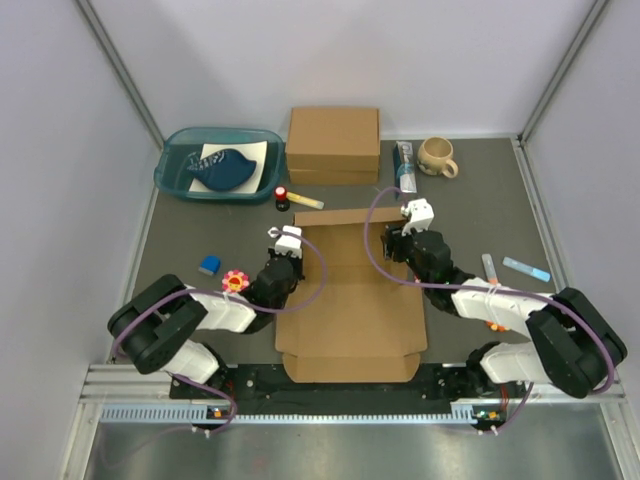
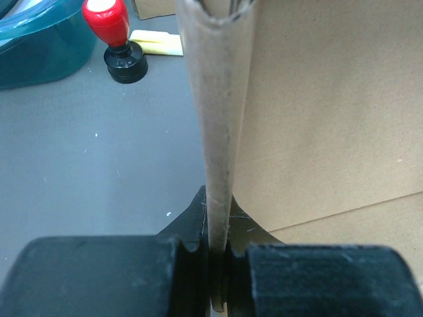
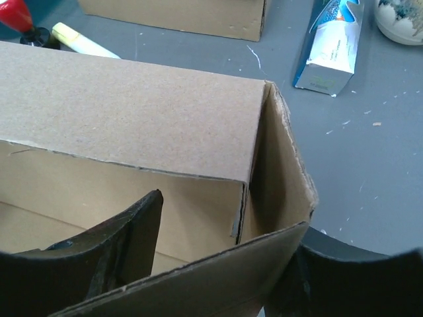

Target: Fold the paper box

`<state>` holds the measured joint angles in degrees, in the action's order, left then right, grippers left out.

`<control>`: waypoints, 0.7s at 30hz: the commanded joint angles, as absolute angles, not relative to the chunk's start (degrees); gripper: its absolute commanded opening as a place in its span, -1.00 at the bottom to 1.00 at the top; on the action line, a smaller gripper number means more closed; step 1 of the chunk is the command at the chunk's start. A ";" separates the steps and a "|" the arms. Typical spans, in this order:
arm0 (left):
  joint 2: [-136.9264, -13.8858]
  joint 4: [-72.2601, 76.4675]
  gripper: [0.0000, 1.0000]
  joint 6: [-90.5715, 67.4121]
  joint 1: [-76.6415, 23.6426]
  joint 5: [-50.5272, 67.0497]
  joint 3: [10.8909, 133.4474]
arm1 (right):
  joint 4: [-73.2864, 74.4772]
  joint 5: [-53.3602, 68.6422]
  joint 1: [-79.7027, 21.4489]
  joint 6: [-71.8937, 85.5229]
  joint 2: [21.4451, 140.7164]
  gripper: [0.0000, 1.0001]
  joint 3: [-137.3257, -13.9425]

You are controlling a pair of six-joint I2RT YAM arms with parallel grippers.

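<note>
The paper box point(image 1: 350, 310) lies in the middle of the table as a wide brown die-cut sheet, its far part raised into walls. My left gripper point(image 1: 287, 255) sits at the box's left side. In the left wrist view it point(image 2: 221, 247) is shut on the upright left wall point(image 2: 221, 132), which stands edge-on between the jaws. My right gripper point(image 1: 398, 240) is at the far right corner. In the right wrist view it point(image 3: 238, 218) stands open astride a slanting side flap point(image 3: 218, 277), one finger point(image 3: 112, 244) inside the box point(image 3: 132, 112) and the other outside.
A thicker brown cardboard box point(image 1: 333, 143) stands behind, with a teal bin point(image 1: 218, 165) to its left and a mug point(image 1: 437, 155) and a small carton point(image 1: 405, 168) to its right. A red-topped stamp point(image 1: 282, 197) and yellow marker point(image 1: 305, 202) lie near the far wall. Small items lie at the left point(image 1: 209, 264) and right point(image 1: 526, 268).
</note>
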<state>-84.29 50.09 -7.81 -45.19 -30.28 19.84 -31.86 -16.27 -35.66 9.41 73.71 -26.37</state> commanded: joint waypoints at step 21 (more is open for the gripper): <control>-89.03 35.69 -1.00 -10.19 -45.79 -31.73 32.34 | -5.29 -0.97 -38.14 12.22 50.37 0.98 -36.74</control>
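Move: The box's far right corner stands about 6 cm ahead of the right hand and 1 cm to its right, nearly level in height. The toothpaste box lies some 17 cm ahead and 2 cm right, 10 cm below. The left hand has the left side wall pinched; from it the far left corner is about 10 cm ahead, 1 cm left, 2 cm up, and the far right corner 11 cm ahead, 21 cm right. Right hand opens wide, rises 7 cm and backs from the corner; left, still pinching, eases forward, up and right. ##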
